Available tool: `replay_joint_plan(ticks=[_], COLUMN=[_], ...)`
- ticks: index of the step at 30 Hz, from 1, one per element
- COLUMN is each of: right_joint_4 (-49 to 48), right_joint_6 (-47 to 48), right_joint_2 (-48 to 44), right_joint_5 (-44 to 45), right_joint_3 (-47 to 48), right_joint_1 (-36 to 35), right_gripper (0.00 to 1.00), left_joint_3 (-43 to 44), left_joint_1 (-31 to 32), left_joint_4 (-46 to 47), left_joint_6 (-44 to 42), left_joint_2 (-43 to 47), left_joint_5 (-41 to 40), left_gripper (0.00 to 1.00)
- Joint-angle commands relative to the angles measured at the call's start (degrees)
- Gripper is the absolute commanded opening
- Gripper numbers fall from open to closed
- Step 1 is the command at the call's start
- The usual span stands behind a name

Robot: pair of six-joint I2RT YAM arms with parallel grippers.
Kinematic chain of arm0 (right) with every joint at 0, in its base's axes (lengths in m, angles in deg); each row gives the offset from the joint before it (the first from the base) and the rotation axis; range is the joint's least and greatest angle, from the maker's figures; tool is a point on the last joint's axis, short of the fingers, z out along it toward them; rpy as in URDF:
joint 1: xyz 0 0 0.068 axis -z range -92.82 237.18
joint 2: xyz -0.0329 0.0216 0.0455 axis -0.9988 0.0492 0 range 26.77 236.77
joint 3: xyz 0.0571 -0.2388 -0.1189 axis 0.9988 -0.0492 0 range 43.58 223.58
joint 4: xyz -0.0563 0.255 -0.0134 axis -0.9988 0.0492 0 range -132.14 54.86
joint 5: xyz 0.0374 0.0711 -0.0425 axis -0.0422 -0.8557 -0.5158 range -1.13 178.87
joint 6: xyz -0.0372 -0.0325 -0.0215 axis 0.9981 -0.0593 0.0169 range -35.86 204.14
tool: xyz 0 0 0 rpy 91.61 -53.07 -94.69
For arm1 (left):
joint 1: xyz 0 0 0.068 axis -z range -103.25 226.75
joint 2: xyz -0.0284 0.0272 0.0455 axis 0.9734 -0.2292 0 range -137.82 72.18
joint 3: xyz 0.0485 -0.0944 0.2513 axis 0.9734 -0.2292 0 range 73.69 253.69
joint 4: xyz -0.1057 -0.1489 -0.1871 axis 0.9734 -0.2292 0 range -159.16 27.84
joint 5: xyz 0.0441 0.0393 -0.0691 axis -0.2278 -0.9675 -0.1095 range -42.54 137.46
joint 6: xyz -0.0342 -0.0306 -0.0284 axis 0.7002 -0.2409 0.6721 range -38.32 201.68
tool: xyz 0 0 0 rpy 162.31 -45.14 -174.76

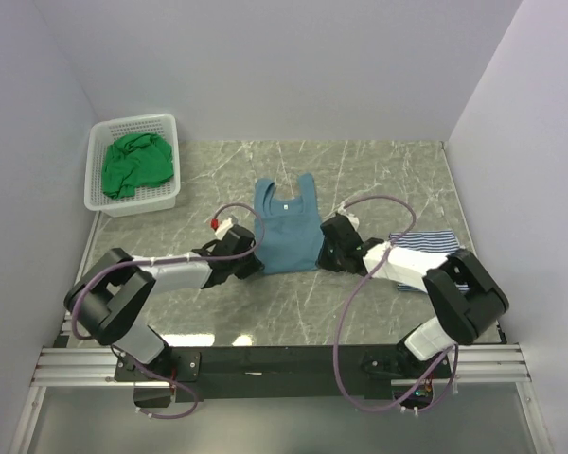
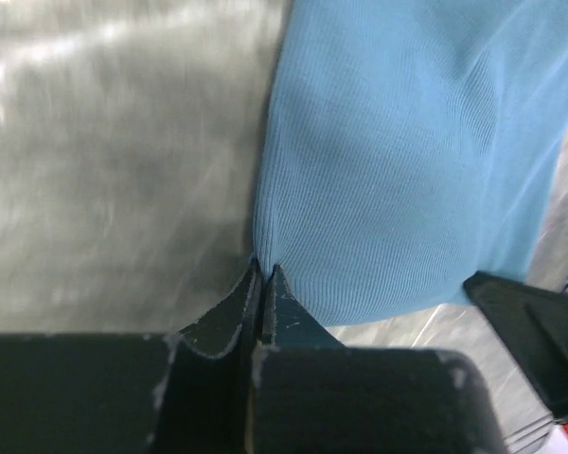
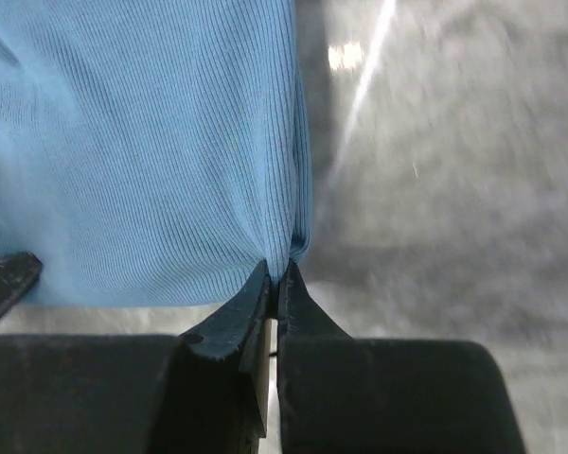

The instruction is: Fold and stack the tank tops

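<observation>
The teal-blue tank top (image 1: 290,227) lies flat in the middle of the table, straps toward the far wall. My left gripper (image 1: 253,264) is shut on its near-left hem corner (image 2: 270,248), and my right gripper (image 1: 328,255) is shut on its near-right hem corner (image 3: 286,248). In both wrist views the ribbed cloth puckers between the black fingertips (image 2: 261,276) (image 3: 277,274). A navy-and-white striped tank top (image 1: 426,245) lies folded at the right, partly under the right arm. The bright green tank top (image 1: 131,164) sits crumpled in the basket.
A white plastic lattice basket (image 1: 151,196) stands at the far left corner by the wall. Grey marbled table surface (image 1: 379,180) runs between side walls. The arms' bases and a metal rail (image 1: 265,364) line the near edge.
</observation>
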Motion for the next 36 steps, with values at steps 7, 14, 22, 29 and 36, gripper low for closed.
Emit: replay_joint_plan(ticks=[7, 14, 22, 29, 36], right_joint_4=[8.35, 17.04, 25.31, 25.31, 19.52], right_joint_6=[-5.56, -16.91, -17.81, -10.78, -1.72], right_joint_2=[-18.93, -36.07, -42.15, -37.15, -30.83], right_joint_5=[6.17, 10.12, 15.66, 16.37, 7.42], right_joint_3=[-11.31, -17.21, -10.81, -1.5, 3.35], right_joint_1=[-15.5, -29.39, -32.59, -28.81, -17.22], right_gripper=[0.0, 0.0, 0.0, 0.0, 0.0], left_joint_3=[-7.84, -7.6, -2.5, 0.93, 5.32], left_joint_1=[11.87, 28.05, 31.14, 24.12, 11.39], left_joint_4=[-13.98, -27.68, -33.15, -29.81, -24.8], left_joint_6=[1.01, 12.87, 13.51, 6.4, -2.05], left_joint_2=[14.66, 28.89, 33.4, 32.17, 28.04], left_joint_5=[-3.26, -9.32, -14.86, -12.32, -6.17], left_gripper=[0.01, 0.01, 0.01, 0.01, 0.0])
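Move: Both grippers already pinch the near corners of the folded blue tank top, a centimetre or so above the table. The blue neckline, where the fold heads, lies about 23 cm ahead and 6 cm right of the left gripper, and 23 cm ahead and 7 cm left of the right one. The striped tank top lies some 25 cm right of the right gripper and 3 cm farther out. The table's near edge runs about 24 cm straight back from either. Keep both grippers shut on the blue tank top's near corners and drag it quickly straight back about 18 cm, hands low, each turning its fingers some 15 degrees inwards. Rise as the pull ends, then sweep both hands up and forward, roughly 7 to 8 cm forward, carrying the held edge towards the neckline and finishing 10 to 11 cm above the start. ##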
